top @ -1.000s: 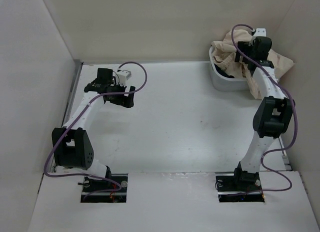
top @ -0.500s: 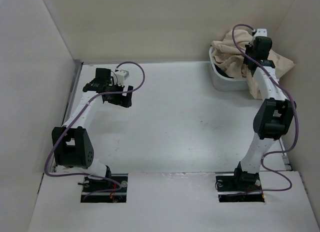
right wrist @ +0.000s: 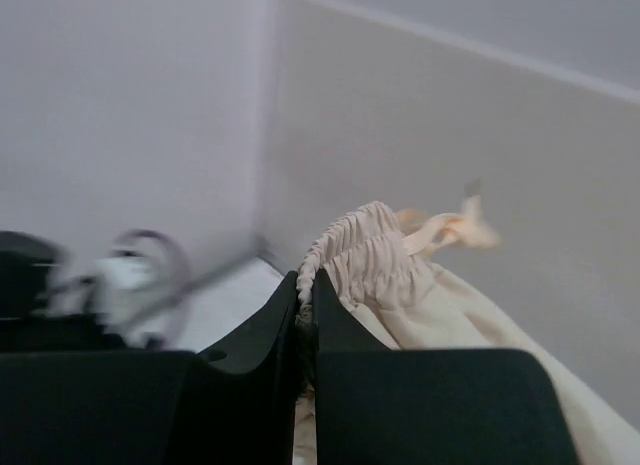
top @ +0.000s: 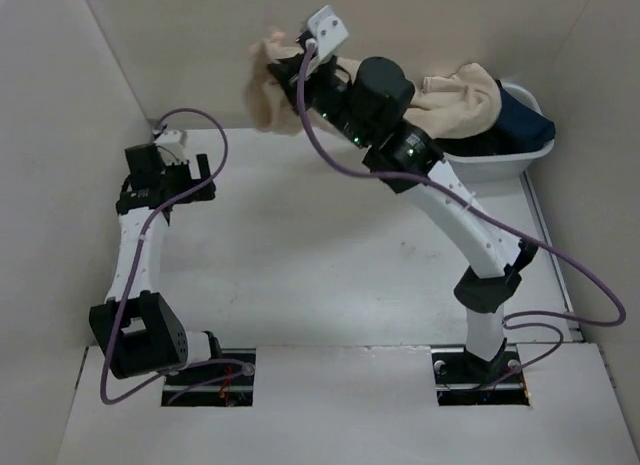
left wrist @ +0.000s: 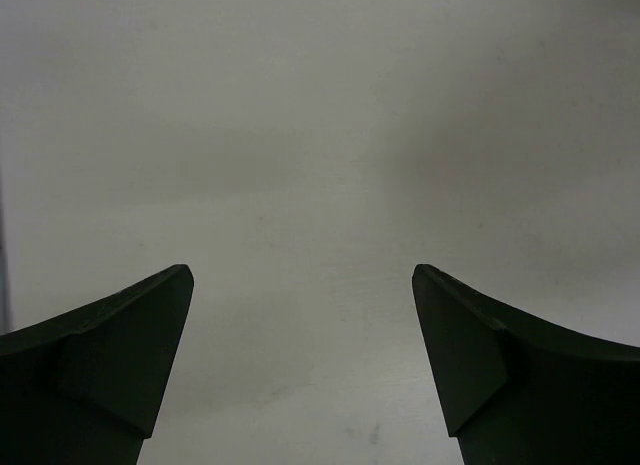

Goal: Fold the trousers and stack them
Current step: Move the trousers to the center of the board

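Observation:
The beige trousers (top: pixel 462 97) stretch in the air from the grey bin (top: pixel 500 167) at the back right toward the back wall's middle, where a bunched end (top: pixel 268 97) hangs. My right gripper (top: pixel 292 85) is shut on that end. In the right wrist view its jaws (right wrist: pixel 305 285) pinch the gathered waistband (right wrist: pixel 372 253), and a drawstring (right wrist: pixel 450 225) trails off to the right. My left gripper (top: pixel 185 193) hovers over the table at the far left. It stands open in the left wrist view (left wrist: pixel 300 285), with only bare table between its fingers.
A navy garment (top: pixel 522 120) lies in the bin under the trousers. Walls close in the table at the back, left and right. The right arm (top: pixel 450 200) reaches diagonally over the table's back half. Both arm bases sit at the near edge.
My right gripper shut on the trousers in the bin and swung left along the back wall, drawing them out. The bin shifted to the right. The left arm drew back toward the left wall.

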Robot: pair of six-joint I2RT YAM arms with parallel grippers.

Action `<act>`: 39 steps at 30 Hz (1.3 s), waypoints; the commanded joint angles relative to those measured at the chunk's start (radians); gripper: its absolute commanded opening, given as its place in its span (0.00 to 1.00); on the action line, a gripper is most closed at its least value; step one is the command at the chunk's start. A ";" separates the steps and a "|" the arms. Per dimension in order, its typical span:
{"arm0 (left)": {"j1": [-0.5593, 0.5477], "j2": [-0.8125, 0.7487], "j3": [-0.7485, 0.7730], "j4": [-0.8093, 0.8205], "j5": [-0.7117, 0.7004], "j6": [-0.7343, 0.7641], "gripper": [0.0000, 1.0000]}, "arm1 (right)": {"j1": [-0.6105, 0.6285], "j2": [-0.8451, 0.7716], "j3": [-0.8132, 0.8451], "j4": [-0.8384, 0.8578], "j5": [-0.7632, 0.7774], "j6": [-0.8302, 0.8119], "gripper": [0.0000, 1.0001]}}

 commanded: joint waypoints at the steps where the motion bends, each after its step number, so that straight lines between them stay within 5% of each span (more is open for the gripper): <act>1: 0.135 -0.081 -0.002 0.128 0.006 -0.091 0.95 | 0.114 -0.075 0.104 0.219 -0.129 -0.026 0.00; 8: 0.278 -0.071 0.071 0.191 -0.003 -0.138 0.96 | 0.216 -0.260 -0.030 0.314 -0.209 0.003 0.00; 17: 0.278 -0.054 0.072 0.197 -0.003 -0.113 0.96 | -0.146 -0.466 -0.757 0.390 -0.107 0.323 0.00; 25: 0.213 -0.070 0.020 0.145 -0.011 0.088 0.96 | -0.396 -0.488 -1.078 0.189 -0.015 0.555 0.01; 26: 0.189 -0.073 0.012 0.125 -0.011 0.133 0.96 | -0.410 -0.488 -1.101 0.161 -0.012 0.564 0.05; 29: 0.059 -0.105 -0.037 0.033 -0.031 0.327 0.96 | -0.486 -0.483 -1.189 0.016 0.018 0.603 0.54; 31: -0.042 -0.146 -0.092 -0.027 -0.069 0.463 0.96 | -0.534 -0.518 -1.253 -0.021 0.025 0.623 0.70; 32: -0.078 -0.166 -0.116 -0.048 -0.087 0.511 0.96 | -0.551 -0.547 -1.287 -0.020 0.028 0.630 0.92; 33: -0.119 -0.192 -0.148 -0.078 -0.107 0.564 0.96 | -0.565 -0.587 -1.330 -0.011 0.034 0.649 1.00; 39: -0.274 -0.312 -0.277 -0.298 -0.156 0.697 0.95 | -0.599 -0.703 -1.567 0.023 0.048 0.796 1.00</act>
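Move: High over the left half of the board, the right hand already holds the trousers by the waistband; the board centre lies about 15 cm to its right, level fore and aft and some 53 cm below. The basket is roughly 20 cm farther out and 45 cm to this hand's right, 45 cm lower; the left gripper waits some 12 cm to its left and 35 cm below. From the left hand, the board centre is about 26 cm right, straight level, 18 cm down. Swinging the held waistband back some 15 cm and up about 12 cm, the right hand then flings forward and right and sweeps steeply down about 50 cm towards the board, tipping its fingers downward and opening wide late in the descent to let go. The left hand shifts about 11 cm left and rises, then comes back right, down and back over the cloth's edge, rolling left side up, open throughout. ##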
